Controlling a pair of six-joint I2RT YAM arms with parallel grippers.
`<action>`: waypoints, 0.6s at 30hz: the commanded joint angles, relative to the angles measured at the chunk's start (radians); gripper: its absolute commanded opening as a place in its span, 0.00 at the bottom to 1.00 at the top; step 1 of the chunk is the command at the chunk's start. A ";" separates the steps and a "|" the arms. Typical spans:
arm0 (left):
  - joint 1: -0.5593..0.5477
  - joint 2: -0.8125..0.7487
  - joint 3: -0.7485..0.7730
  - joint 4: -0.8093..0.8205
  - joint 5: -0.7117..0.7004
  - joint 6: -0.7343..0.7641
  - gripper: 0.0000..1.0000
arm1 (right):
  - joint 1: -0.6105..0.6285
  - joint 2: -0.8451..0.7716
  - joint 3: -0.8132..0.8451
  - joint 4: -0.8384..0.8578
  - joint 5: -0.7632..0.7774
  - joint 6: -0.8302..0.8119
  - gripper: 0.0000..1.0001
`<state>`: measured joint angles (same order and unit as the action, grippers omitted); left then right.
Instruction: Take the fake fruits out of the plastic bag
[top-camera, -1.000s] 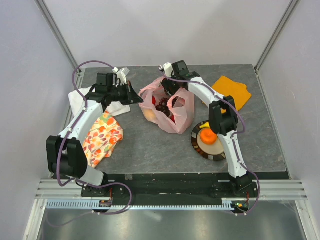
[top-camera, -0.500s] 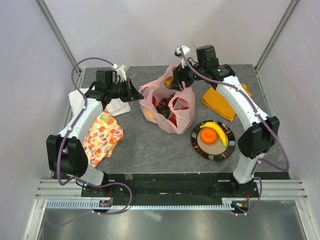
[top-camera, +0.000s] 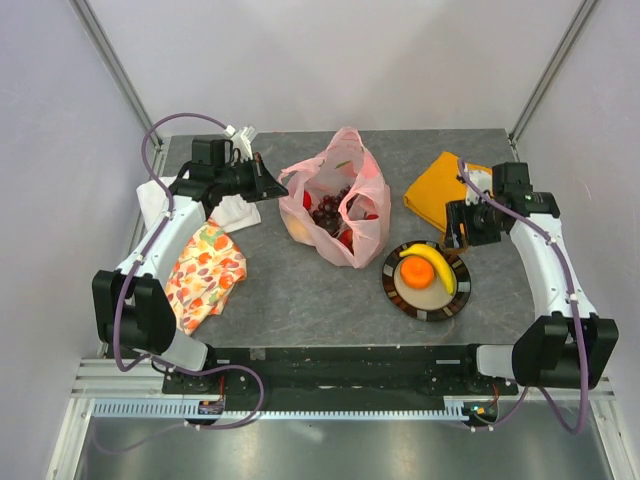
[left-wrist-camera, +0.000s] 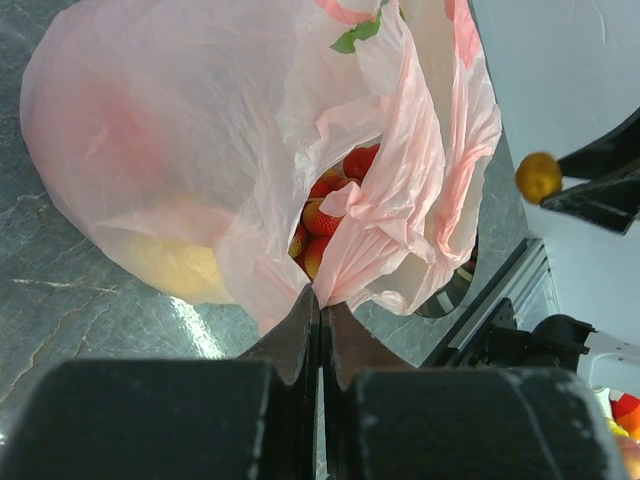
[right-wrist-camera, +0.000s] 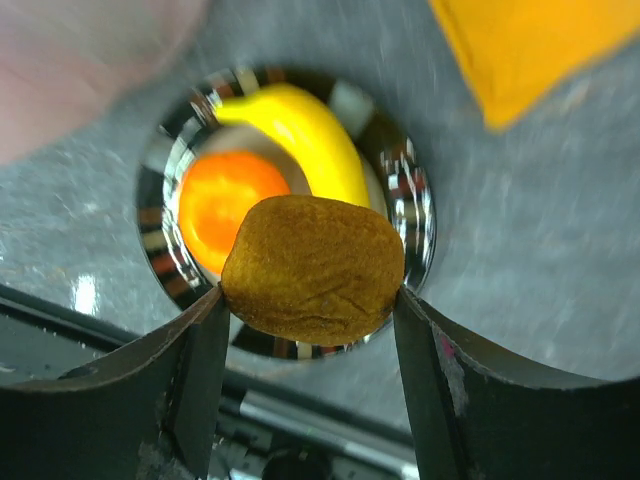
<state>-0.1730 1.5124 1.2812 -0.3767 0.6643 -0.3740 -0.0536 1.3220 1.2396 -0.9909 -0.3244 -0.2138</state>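
Note:
The pink plastic bag (top-camera: 335, 205) stands open at the table's middle, with dark purple grapes (top-camera: 325, 210) and red berries (left-wrist-camera: 330, 195) inside; a yellow fruit (left-wrist-camera: 170, 265) shows through its wall. My left gripper (top-camera: 272, 188) is shut on the bag's left edge (left-wrist-camera: 318, 285). My right gripper (top-camera: 452, 228) is shut on the brown oval fruit (right-wrist-camera: 313, 268) and holds it above the plate (top-camera: 458, 290). On the plate lie the yellow banana (top-camera: 432, 263) and the orange (top-camera: 415, 271), which also show in the right wrist view: banana (right-wrist-camera: 305, 135), orange (right-wrist-camera: 222, 200).
An orange cloth (top-camera: 440, 190) lies at the back right, beside the right arm. A floral orange-patterned cloth (top-camera: 203, 272) and a white cloth (top-camera: 235, 212) lie at the left under the left arm.
My right gripper has come out of the bag with the brown oval fruit and swung right and toward me, over the plate. The bag's handle now stands up free. The left gripper has kept its hold.

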 joint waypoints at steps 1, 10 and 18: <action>0.001 -0.021 0.032 0.048 0.027 -0.032 0.02 | -0.072 0.003 -0.068 -0.011 0.052 0.068 0.58; 0.001 -0.055 0.003 0.036 0.009 -0.002 0.02 | -0.221 0.235 -0.078 0.021 -0.027 0.194 0.59; 0.001 -0.077 -0.033 0.025 -0.009 0.015 0.02 | -0.227 0.355 -0.075 0.047 -0.056 0.248 0.61</action>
<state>-0.1734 1.4826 1.2579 -0.3656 0.6624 -0.3779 -0.2790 1.6432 1.1545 -0.9737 -0.3435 -0.0227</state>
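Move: Below the right hand, which holds the brown fuzzy fruit, lies the plate, its middle about 4 cm back, 3 cm left and 16 cm down. On it the banana lies some 1 cm back and 1 cm left of this hand, the orange fruit about 3 cm back and 5 cm left. The yellow cloth is some 17 cm ahead and 4 cm right. From the left hand the plate's middle is roughly 13 cm back, 34 cm right and 21 cm down. Lowering the still-pinched brown fruit about 10 cm towards the plate, the right hand also swings some 5 cm right, to the right-hand side of the banana. On the way the wrist tips the fingers towards straight down and turns roughly 20 degrees clockwise; their grip keeps its width. The left hand stays put, still pinching the bag's rim. ##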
